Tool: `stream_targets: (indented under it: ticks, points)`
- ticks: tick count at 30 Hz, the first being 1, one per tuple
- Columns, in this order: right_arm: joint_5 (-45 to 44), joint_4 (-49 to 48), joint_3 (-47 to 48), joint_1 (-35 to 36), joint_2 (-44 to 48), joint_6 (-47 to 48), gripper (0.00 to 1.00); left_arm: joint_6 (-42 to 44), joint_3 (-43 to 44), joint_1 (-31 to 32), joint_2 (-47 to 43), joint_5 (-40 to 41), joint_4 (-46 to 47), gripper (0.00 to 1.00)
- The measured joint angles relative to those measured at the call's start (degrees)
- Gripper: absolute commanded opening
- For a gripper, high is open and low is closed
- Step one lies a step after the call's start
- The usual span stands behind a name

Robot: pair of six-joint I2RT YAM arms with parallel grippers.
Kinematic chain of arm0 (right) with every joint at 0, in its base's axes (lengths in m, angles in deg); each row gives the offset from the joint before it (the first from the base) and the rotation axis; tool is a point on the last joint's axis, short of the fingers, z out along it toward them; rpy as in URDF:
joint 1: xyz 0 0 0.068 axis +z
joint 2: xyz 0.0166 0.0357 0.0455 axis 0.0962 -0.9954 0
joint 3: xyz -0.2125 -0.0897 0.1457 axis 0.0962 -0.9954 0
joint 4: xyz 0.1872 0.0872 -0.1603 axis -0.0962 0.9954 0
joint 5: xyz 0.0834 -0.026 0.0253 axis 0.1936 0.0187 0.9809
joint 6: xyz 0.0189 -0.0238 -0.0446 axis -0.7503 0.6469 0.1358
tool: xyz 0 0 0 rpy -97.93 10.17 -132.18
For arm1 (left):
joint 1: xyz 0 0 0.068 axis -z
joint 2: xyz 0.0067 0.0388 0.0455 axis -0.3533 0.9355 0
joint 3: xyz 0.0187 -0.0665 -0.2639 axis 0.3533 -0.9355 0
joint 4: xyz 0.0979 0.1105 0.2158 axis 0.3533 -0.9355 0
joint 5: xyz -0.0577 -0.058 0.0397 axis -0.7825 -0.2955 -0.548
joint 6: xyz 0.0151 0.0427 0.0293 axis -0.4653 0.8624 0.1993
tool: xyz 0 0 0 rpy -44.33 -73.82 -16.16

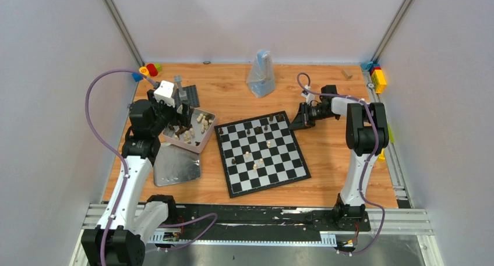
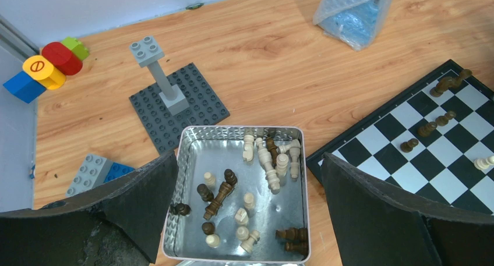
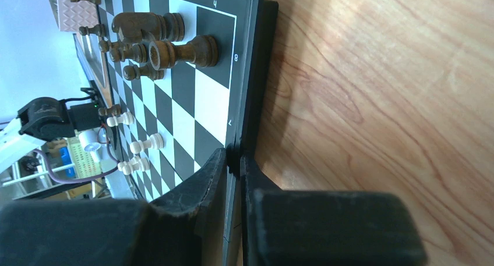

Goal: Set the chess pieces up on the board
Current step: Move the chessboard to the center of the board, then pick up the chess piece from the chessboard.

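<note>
The board (image 1: 285,161) lies skewed at mid-table. A few dark chess pieces (image 1: 257,129) stand along its far rows and cream ones (image 1: 259,160) near its middle. My right gripper (image 1: 295,121) is at the board's far right corner. In the right wrist view the right gripper (image 3: 234,159) is shut on the board's black rim (image 3: 247,103), with dark pieces (image 3: 175,50) standing close ahead. My left gripper (image 2: 249,158) hangs open above the silver tin (image 2: 239,128). Several loose dark and cream pieces (image 2: 221,196) lie in the tin, and nothing is between the jaws.
The tin's lid (image 1: 177,164) lies in front of the tin (image 1: 210,139). A grey studded plate with a post (image 2: 175,103) sits behind it, with coloured bricks (image 2: 49,65) at the far left corner. A plastic bag (image 1: 262,74) stands at the back, and more bricks (image 1: 377,77) are far right.
</note>
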Motion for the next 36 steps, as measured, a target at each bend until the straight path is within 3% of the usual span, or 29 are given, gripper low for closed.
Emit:
stream_targets:
  ticks: [13, 15, 18, 22, 30, 36]
  points:
    - [-3.02, -3.37, -13.81, -6.93, 9.86, -4.98, 0.00, 0.00, -0.39, 0.00, 0.00, -0.09, 0.26, 1.00]
    - [-4.39, -3.65, -16.39, -8.04, 12.44, -5.25, 0.12, 0.00, -0.39, 0.00, 0.00, -0.15, 0.35, 1.00]
    - [-6.64, -4.17, -19.63, -8.76, 16.24, -5.49, 0.42, 0.00, -0.39, 0.00, 0.00, -0.26, 0.37, 1.00]
    - [-9.20, -4.26, -21.00, -8.74, 20.24, -4.87, 0.59, 0.00, -0.39, 0.00, 0.00, -0.26, 0.37, 1.00]
    - [-11.30, -4.57, -21.09, -6.97, 29.33, -0.17, 0.60, 0.02, -0.39, 0.00, 0.00, -0.24, 0.37, 1.00]
    - [-15.23, -4.04, -21.75, 3.10, 34.32, 5.60, 0.60, 0.15, -0.39, 0.00, 0.00, -0.26, 0.35, 1.00]
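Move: The right fingers are already shut on the chessboard's right rim near its far corner; the board's middle lies about 11 cm back and 12 cm left of this hand, roughly at its height. A dark corner piece stands some 3 cm ahead and 4 cm left, and the bagged blue thing about 22 cm ahead and 11 cm left. From the left hand the board's middle is about 26 cm right, 8 cm back and 23 cm below. Keep the right gripper's pinch on the chessboard rim and drag it rightward and back towards the robot, about 6 cm each way, swinging the hand some 15 degrees clockwise. Then open the fingers, let go and rise about 6 cm, finally swinging back left over the board's far right part while the fingers tip downward. ##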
